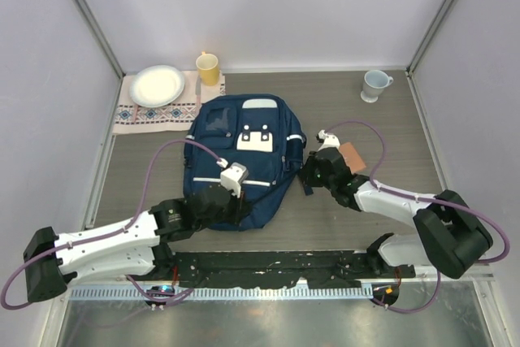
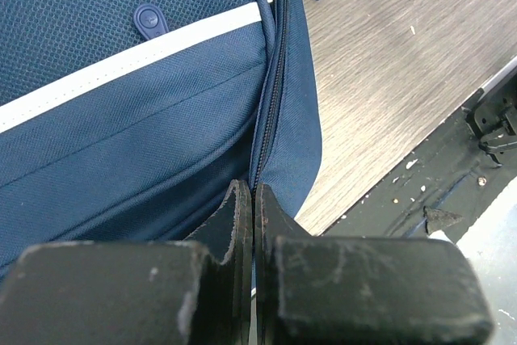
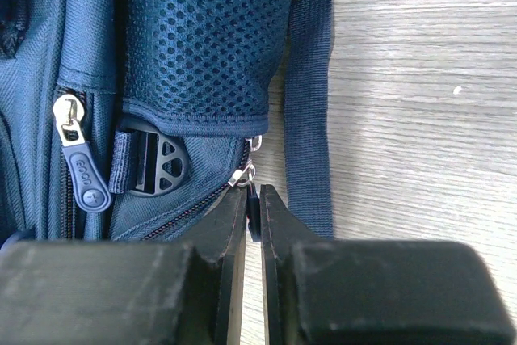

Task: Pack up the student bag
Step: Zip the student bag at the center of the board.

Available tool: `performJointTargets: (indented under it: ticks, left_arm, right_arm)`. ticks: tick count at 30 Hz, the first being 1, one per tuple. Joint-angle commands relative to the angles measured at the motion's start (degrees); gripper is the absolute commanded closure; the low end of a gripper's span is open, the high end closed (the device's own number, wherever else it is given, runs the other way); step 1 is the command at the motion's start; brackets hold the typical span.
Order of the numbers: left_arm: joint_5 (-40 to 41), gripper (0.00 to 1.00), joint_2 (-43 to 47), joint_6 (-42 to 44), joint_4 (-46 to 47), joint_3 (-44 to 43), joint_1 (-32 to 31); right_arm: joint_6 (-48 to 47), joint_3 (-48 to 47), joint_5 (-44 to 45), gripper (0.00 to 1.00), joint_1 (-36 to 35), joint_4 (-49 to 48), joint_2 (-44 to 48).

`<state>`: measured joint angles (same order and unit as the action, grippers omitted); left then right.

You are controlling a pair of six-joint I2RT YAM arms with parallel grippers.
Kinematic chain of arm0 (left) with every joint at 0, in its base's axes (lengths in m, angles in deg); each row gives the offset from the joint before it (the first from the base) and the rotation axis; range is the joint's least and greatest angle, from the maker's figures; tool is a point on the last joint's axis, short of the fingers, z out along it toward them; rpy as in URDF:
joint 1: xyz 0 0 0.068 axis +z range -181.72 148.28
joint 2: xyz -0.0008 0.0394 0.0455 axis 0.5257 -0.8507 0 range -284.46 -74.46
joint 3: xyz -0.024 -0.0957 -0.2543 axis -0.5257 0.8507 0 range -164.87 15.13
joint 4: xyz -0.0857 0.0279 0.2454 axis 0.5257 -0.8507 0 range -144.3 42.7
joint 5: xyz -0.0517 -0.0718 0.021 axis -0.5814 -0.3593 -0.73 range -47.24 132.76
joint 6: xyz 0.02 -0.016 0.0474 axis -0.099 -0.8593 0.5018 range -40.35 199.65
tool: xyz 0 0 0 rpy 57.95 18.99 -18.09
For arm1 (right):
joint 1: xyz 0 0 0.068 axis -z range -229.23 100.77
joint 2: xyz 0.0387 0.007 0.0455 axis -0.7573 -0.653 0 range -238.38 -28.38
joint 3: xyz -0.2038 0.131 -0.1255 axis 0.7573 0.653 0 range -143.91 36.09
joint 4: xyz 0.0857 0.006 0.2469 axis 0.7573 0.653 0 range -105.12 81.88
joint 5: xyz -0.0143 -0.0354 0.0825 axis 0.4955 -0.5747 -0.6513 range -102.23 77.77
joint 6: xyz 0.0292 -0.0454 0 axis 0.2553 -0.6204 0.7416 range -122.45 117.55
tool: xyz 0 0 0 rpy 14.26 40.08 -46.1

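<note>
The student bag [image 1: 244, 152] lies flat mid-table, navy with white stripes and a white buckled flap. My left gripper [image 1: 225, 199] is at its near edge. In the left wrist view its jaws [image 2: 254, 193] are shut, and the bag's zipper seam [image 2: 271, 94] runs straight in between the tips. My right gripper [image 1: 313, 173] is at the bag's right side. There its jaws [image 3: 254, 198] are shut on a dark zipper pull [image 3: 254, 206] that hangs from a silver slider [image 3: 245, 175], below the mesh side pocket [image 3: 202, 38].
A white plate [image 1: 157, 85] sits on a patterned mat [image 1: 142, 116] at the back left, beside a yellow cup [image 1: 208, 68]. A pale mug [image 1: 374, 84] stands back right. A loose strap [image 3: 307, 119] lies beside the right jaws. A dark rail [image 2: 452, 175] borders the table's near edge.
</note>
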<state>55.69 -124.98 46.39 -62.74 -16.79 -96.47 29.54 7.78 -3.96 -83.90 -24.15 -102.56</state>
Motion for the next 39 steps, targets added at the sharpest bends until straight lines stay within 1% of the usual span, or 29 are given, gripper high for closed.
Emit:
performJointTargets:
  ticks: [1, 5, 8, 9, 10, 11, 12, 13, 14, 15, 17, 21, 22, 24, 25, 27, 28, 29, 31, 32, 34, 36, 37, 39]
  left_arm:
    - [2.80, 1.00, 2.80, 0.38, -4.24, 0.28, 0.06]
    - [0.79, 1.00, 1.40, 0.74, -2.85, 0.28, 0.06]
    - [-1.32, 1.00, -0.45, 0.73, -1.26, 0.37, 0.06]
    - [-1.50, 0.98, -1.15, 0.65, -1.08, 0.20, 0.06]
    - [-1.59, 0.89, -2.46, 0.56, -0.65, -0.24, 0.06]
    - [-1.85, 0.65, -2.82, 0.56, -0.64, -0.68, 0.06]
    - [-2.20, 0.53, -3.09, 0.47, -0.56, -0.95, 0.06]
    - [-2.21, 0.42, -3.18, 0.47, 0.05, -1.38, 0.06]
    - [-2.12, 0.27, -3.00, 0.47, 0.50, -1.48, 0.06]
    - [-1.33, 0.22, -2.66, 0.47, 0.76, -1.48, 0.06]
    - [-0.02, 0.16, -2.30, 0.56, 0.24, -2.53, 0.06]
    - [5.08, 0.12, -2.04, 1.00, -3.10, -5.34, 0.06]
    - [9.09, 0.12, -2.04, 0.04, -4.84, -6.56, 0.06]
    - [14.03, 0.07, -1.95, -2.07, -9.58, -8.06, 0.06]
    - [19.01, 0.05, -2.04, -2.95, -11.26, -9.29, 0.06]
    - [24.66, 0.01, -1.60, -7.86, -15.30, -10.26, 0.06]
    - [27.04, 0.01, -0.99, -9.88, -18.89, -10.79, 0.15]
    - [30.28, 0.00, -0.55, -12.51, -20.23, -10.88, 0.41]
    - [31.98, 0.00, 0.77, -15.86, -24.08, -10.62, 1.64]
    - [31.81, 0.00, 0.95, -18.49, -25.15, -10.44, 2.43]
    - [30.50, 0.00, 1.65, -20.61, -27.62, -9.74, 5.33]
    - [28.91, 0.00, 2.01, -23.16, -28.85, -9.13, 7.26]
    - [28.73, 0.00, 2.35, -24.04, -29.12, -8.51, 7.44]
    - [28.99, 0.00, 2.80, -27.10, -30.86, -8.07, 7.45]
  right_arm:
    - [-1.67, -1.48, 8.51, 0.99, 4.44, -3.53, -1.85]
    - [-1.66, -1.66, 9.31, 0.99, 5.40, -2.13, -2.38]
    - [-1.31, -0.96, 6.68, 0.99, 5.67, -1.77, -0.63]
    - [-1.31, -0.52, 5.80, 0.93, 5.67, -1.86, 0.77]
    - [-1.05, -0.08, 5.09, 0.87, 5.67, -1.77, 1.57]
    - [-0.62, 0.45, 5.61, 0.79, 5.67, -0.38, 2.27]
    - [-0.35, 0.54, 6.14, 0.65, 5.67, 0.76, 2.97]
    - [-0.17, 0.54, 6.66, 0.59, 5.67, 1.73, 4.63]
    - [0.09, 0.63, 6.49, 0.54, 5.67, 3.31, 5.43]
    - [0.44, 0.63, 6.23, 0.46, 5.67, 4.02, 6.57]
    - [1.67, 0.02, 5.36, 0.43, 5.76, 6.30, 9.04]
    - [5.00, -0.51, 2.46, 0.41, 5.67, 7.98, 12.47]
    - [5.54, -0.69, 1.49, 0.41, 5.67, 7.90, 12.82]
    - [6.15, -1.30, -1.75, 0.41, 5.59, 7.90, 12.65]
    - [6.33, -2.17, -2.90, 0.41, 5.67, 7.98, 12.39]
    - [6.42, -3.41, -4.22, 0.41, 5.67, 8.69, 10.73]
    - [6.33, -4.54, -4.32, 0.41, 5.67, 8.69, 10.11]
    - [6.42, -5.16, -4.23, 0.40, 5.67, 8.69, 9.32]
    - [5.72, -7.53, -3.27, 0.37, 5.67, 8.69, 6.77]
    - [5.54, -8.50, -2.74, 0.36, 5.67, 10.34, 5.89]
    - [4.67, -11.91, -1.60, 0.30, 5.76, 10.53, 2.73]
    - [3.88, -14.56, -1.77, 0.28, 6.29, 10.71, -0.08]
    - [3.61, -17.53, -2.81, 0.28, 6.64, 10.88, -2.53]
    - [1.86, -20.28, -2.91, 0.26, 7.25, 10.97, -5.27]
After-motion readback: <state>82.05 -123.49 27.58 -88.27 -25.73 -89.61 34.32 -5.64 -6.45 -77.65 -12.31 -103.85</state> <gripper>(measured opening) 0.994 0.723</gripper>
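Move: The right fingers still grip the zipper pull at the bag's right side. The loose strap lies about 2 cm to the right and 2 cm back, 3 cm below; the brown notebook is about 12 cm right, 4 cm ahead and 5 cm below. The left fingers still pinch the zipper edge at the bag's near right corner. From the left hand, the pull lies some 11 cm ahead, 13 cm right and slightly lower; the white stripe is about 8 cm ahead. Both hands open and let go; the left swings 11 cm left and forward, the right backs off rightward, then upward-forward. ##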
